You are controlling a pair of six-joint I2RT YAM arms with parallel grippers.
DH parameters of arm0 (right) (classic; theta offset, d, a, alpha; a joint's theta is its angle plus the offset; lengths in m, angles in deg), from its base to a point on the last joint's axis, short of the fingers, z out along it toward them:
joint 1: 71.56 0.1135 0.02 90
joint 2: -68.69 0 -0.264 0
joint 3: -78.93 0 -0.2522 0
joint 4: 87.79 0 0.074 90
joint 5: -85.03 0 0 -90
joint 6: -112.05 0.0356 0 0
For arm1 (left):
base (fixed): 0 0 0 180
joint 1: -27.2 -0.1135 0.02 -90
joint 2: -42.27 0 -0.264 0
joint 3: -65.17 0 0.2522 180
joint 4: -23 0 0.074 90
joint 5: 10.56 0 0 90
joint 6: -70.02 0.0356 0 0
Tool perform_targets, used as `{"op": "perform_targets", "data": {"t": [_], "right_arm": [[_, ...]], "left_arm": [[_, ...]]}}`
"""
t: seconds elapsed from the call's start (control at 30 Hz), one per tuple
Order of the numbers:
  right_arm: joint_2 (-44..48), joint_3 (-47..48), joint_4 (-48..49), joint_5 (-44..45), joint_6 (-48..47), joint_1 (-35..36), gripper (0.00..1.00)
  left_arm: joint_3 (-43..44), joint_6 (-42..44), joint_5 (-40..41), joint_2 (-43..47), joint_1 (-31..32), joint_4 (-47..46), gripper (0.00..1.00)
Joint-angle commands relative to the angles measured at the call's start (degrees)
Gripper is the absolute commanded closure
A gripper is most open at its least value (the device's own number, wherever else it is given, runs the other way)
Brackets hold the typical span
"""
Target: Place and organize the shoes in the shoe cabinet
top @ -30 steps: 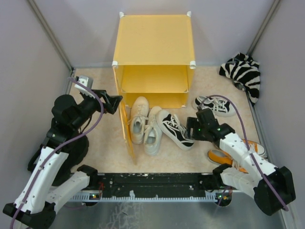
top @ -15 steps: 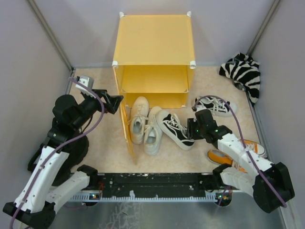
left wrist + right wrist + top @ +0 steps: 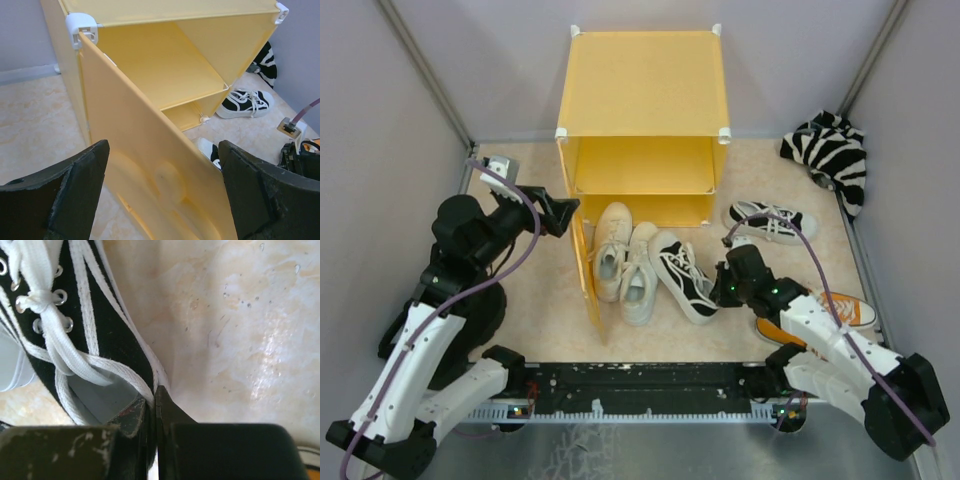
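Note:
The yellow-orange shoe cabinet (image 3: 642, 100) stands at the back with its door (image 3: 584, 275) swung open. My left gripper (image 3: 563, 214) is open, its fingers either side of the door's edge (image 3: 165, 165). Two off-white sneakers (image 3: 620, 260) lie in front of the cabinet. My right gripper (image 3: 722, 288) is shut on the heel rim of a black sneaker (image 3: 682, 274), also in the right wrist view (image 3: 100, 340). The second black sneaker (image 3: 770, 222) lies at the right. An orange sneaker (image 3: 820, 315) lies under my right arm.
A zebra-striped fabric bundle (image 3: 832, 155) lies in the back right corner. Grey walls close the area at the back and on both sides. A black rail (image 3: 650, 385) runs along the near edge.
My right gripper has drawn the black sneaker back toward the near edge and turned it; its toe now lies next to the off-white pair. The left arm has not moved.

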Motion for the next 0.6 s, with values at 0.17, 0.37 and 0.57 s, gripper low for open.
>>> {"op": "perform_targets", "data": {"t": [0.17, 0.37, 0.57], "right_arm": [[3.9, 21.0, -3.6, 11.3, 8.1, 5.3, 1.00], [-2.7, 26.5, -0.8, 13.7, 8.1, 7.5, 1.00], [-9.5, 30.0, 6.9, 16.4, 9.1, 8.7, 1.00]], "left_arm": [[2.7, 2.4, 2.6, 0.2, 0.2, 7.9, 0.05], [4.1, 3.7, 4.1, 1.6, 0.2, 10.0, 0.05], [7.2, 5.4, 4.9, 1.8, 0.2, 11.6, 0.05]]}}
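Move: My right hand already pinches the heel of the black-and-white shoe; the cabinet's upper shelf lies about 26 cm ahead, 13 to the left and 7 higher. The nearer white shoe is some 6 cm ahead and 14 left, its mate 11 ahead and 19 left; the other black-and-white shoe lies 17 ahead, 11 right. My left hand straddles the open door's top edge, the door's middle about 16 cm straight below, the shelf roughly 20 ahead, 11 right and 24 below. I keep my right fingers shut on the heel and swiftly hoist the shoe some 16 cm, carrying it about 7 cm forward and 5 left towards the upper shelf, the wrist tipping up about 15 degrees; at the very end my hand starts to sink a little. My left hand, fingers still wide around the door, eases about 2 cm left and slightly back, pushing the door outward. ##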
